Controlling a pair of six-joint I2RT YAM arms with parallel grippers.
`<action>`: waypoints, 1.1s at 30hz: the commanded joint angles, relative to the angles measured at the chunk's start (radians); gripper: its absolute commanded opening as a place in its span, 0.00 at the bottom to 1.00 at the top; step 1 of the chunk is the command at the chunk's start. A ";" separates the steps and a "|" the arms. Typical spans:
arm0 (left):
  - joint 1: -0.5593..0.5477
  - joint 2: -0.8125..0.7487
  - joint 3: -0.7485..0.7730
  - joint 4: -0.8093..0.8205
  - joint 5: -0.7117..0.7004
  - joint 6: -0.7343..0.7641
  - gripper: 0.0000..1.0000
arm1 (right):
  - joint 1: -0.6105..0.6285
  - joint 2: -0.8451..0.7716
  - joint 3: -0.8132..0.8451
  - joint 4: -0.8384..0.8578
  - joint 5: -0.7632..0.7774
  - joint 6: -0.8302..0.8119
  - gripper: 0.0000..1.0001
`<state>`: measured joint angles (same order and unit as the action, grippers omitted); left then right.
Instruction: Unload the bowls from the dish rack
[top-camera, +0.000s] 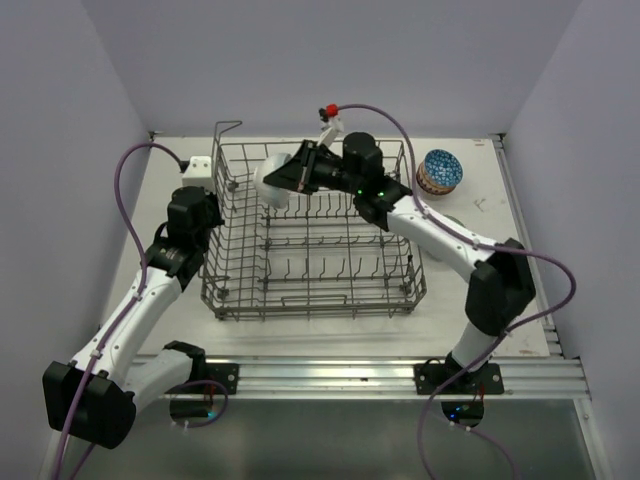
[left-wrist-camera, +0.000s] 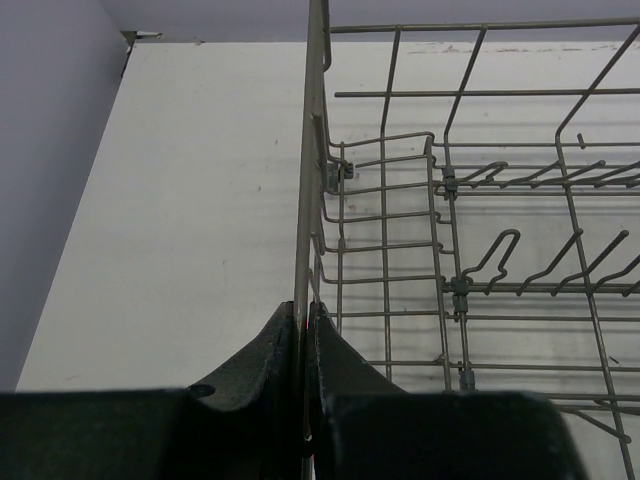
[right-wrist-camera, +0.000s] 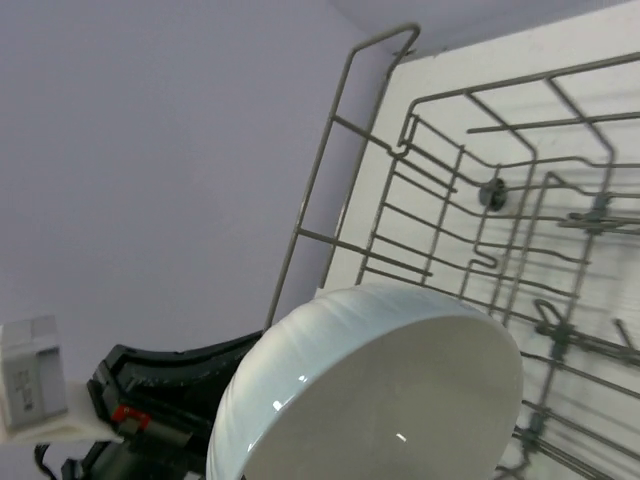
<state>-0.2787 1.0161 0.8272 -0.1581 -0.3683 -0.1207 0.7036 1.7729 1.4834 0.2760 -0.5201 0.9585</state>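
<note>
The grey wire dish rack (top-camera: 318, 300) stands mid-table. My right gripper (top-camera: 298, 172) is shut on the rim of a plain white bowl (top-camera: 270, 185), held tilted above the rack's back left part. In the right wrist view the white bowl (right-wrist-camera: 370, 390) fills the lower frame, with one dark finger (right-wrist-camera: 170, 362) behind it and the dish rack (right-wrist-camera: 450, 200) beyond. My left gripper (top-camera: 207, 215) is at the rack's left wall. In the left wrist view the left gripper (left-wrist-camera: 303, 315) is shut on a wire of the dish rack (left-wrist-camera: 308, 150). No other bowl shows inside the rack.
A bowl with a blue and brown pattern (top-camera: 440, 172) lies on the table at the back right, outside the rack. A small white box (top-camera: 196, 165) with a cable sits by the rack's back left corner. Greyish purple walls close in on the left, right and back.
</note>
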 joint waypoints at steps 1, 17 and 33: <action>-0.016 -0.008 0.007 -0.004 -0.003 0.006 0.00 | -0.016 -0.188 -0.011 -0.208 0.128 -0.203 0.00; -0.014 -0.036 0.003 -0.001 -0.107 0.038 0.00 | -0.472 -0.624 -0.244 -0.905 0.629 -0.511 0.00; -0.013 -0.036 0.003 -0.003 -0.087 0.036 0.00 | -0.599 -0.325 -0.219 -0.948 0.695 -0.616 0.00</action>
<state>-0.2951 1.0092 0.8242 -0.1669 -0.4236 -0.1112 0.1116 1.4311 1.1866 -0.6815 0.1627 0.4038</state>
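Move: The right gripper holds the white bowl high over the rack's far left part. The green bowl it is bound for stands on the table about 44 cm to its right, 3 cm farther out and 30 cm below. The stack topped by the blue bowl is some 15 cm beyond that green bowl; the rack's right rail runs about 10 cm to the left of it. From the left gripper the green bowl lies roughly 55 cm right, 1 cm ahead and 20 cm lower. Swing the right gripper fast to the right, about 41 cm, carrying the white bowl out past the rack's right rail to the green bowl; rise a touch first, then sink to some 18 cm below the start. Meanwhile turn the wrist clockwise and tip it, so the left-pointing fingers end pointing forward and steeply down, still pinching the white bowl. ##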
